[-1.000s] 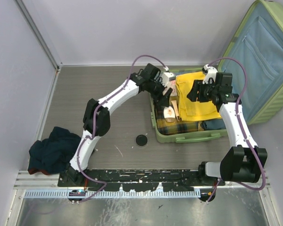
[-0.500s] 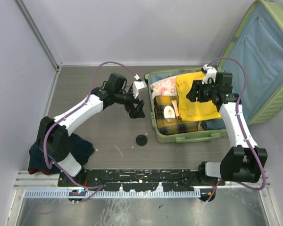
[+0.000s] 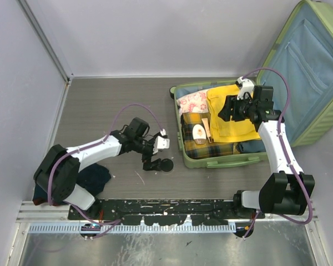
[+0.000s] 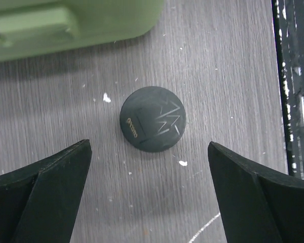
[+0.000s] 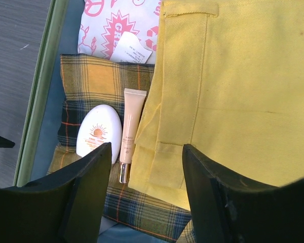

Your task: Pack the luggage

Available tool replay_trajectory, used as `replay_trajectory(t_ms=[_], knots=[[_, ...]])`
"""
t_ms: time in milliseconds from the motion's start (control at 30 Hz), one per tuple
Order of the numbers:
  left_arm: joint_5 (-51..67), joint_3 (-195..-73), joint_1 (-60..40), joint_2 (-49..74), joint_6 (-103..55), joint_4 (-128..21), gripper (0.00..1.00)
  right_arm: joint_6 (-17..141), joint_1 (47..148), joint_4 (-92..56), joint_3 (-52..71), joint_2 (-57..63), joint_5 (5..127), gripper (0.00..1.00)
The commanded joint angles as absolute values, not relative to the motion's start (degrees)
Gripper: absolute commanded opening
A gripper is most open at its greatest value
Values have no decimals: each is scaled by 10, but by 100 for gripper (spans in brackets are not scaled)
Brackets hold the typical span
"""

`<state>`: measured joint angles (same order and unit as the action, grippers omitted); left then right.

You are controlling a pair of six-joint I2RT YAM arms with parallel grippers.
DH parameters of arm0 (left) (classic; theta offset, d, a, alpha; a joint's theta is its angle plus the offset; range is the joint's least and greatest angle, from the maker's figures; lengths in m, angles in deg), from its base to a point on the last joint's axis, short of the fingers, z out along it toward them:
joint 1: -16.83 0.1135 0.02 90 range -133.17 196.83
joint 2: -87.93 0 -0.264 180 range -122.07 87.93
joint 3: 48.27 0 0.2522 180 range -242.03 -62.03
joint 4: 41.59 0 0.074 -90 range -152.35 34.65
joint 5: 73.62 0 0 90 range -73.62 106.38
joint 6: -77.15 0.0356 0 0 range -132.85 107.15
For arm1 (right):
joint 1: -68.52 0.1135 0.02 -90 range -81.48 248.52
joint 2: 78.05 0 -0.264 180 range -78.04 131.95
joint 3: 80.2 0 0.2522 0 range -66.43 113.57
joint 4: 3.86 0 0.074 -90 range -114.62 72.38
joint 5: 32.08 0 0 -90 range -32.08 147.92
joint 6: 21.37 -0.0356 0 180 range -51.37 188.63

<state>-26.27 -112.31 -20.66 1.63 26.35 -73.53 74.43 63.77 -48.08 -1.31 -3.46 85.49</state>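
The light-green luggage (image 3: 225,161) lies open on the table, its lid (image 3: 311,66) with blue lining propped up at the right. Inside lie a yellow garment (image 3: 233,113), a plaid cloth (image 3: 208,148), a pink-printed white pouch (image 3: 192,102), a white oval bottle (image 3: 198,133) and a beige tube (image 5: 130,126). A small round black disc (image 3: 166,164) lies on the table before the luggage. My left gripper (image 3: 152,162) is open just beside the disc (image 4: 153,125), not touching it. My right gripper (image 3: 228,108) is open above the yellow garment (image 5: 233,91), holding nothing.
A dark blue-green cloth heap (image 3: 72,177) lies at the near left by the left arm's base. Grey walls close the left and back. The luggage's green front wall and handle (image 4: 35,25) show in the left wrist view. A black rail (image 3: 172,208) runs along the near edge.
My left arm has swung out of the luggage, leftward and toward the near edge, down to the black disc. The right arm has not moved.
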Motion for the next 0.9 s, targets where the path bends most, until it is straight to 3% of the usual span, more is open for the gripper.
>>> replay_trajectory(t_ms=[0, 133, 400, 600, 733, 867], knots=[[-268, -1115, -236, -2, 356, -672, 98, 753, 635, -479, 11, -52, 868, 63], [-265, -1120, -255, -36, 365, -660, 100, 753, 635, -482, 9, -55, 868, 63], [-241, -1143, -266, -96, 397, -644, 93, 753, 635, -481, 6, -60, 866, 64], [-227, -1143, -267, -74, 363, -648, 78, 753, 635, -480, 0, -63, 866, 63], [-237, -1161, -267, -22, 311, -694, 58, 750, 635, -475, -2, -63, 867, 63], [-254, -1160, -267, 43, 280, -727, 50, 743, 635, -468, -6, -62, 869, 63]])
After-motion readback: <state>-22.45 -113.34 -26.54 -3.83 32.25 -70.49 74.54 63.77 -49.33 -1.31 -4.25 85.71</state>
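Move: The black round tin lies about 6 cm below the left hand's open fingers, some 3 cm to the right and 1 cm back. The suitcase's near-left corner is about 8 cm to the right of the tin; inside, the white bottle sits some 14 cm ahead and 17 cm right of the hand, the beige tube about 16 ahead and 20 right. From the right hand the tin is roughly 25 cm left, 16 back and 19 down. The left fingers close around the sides of the black round tin and pinch it, after the hand sinks about 6 cm onto it, easing a couple of centimetres right with the wrist turning some 10 degrees clockwise. Keeping the pinch, the hand then rises about 3 cm. ##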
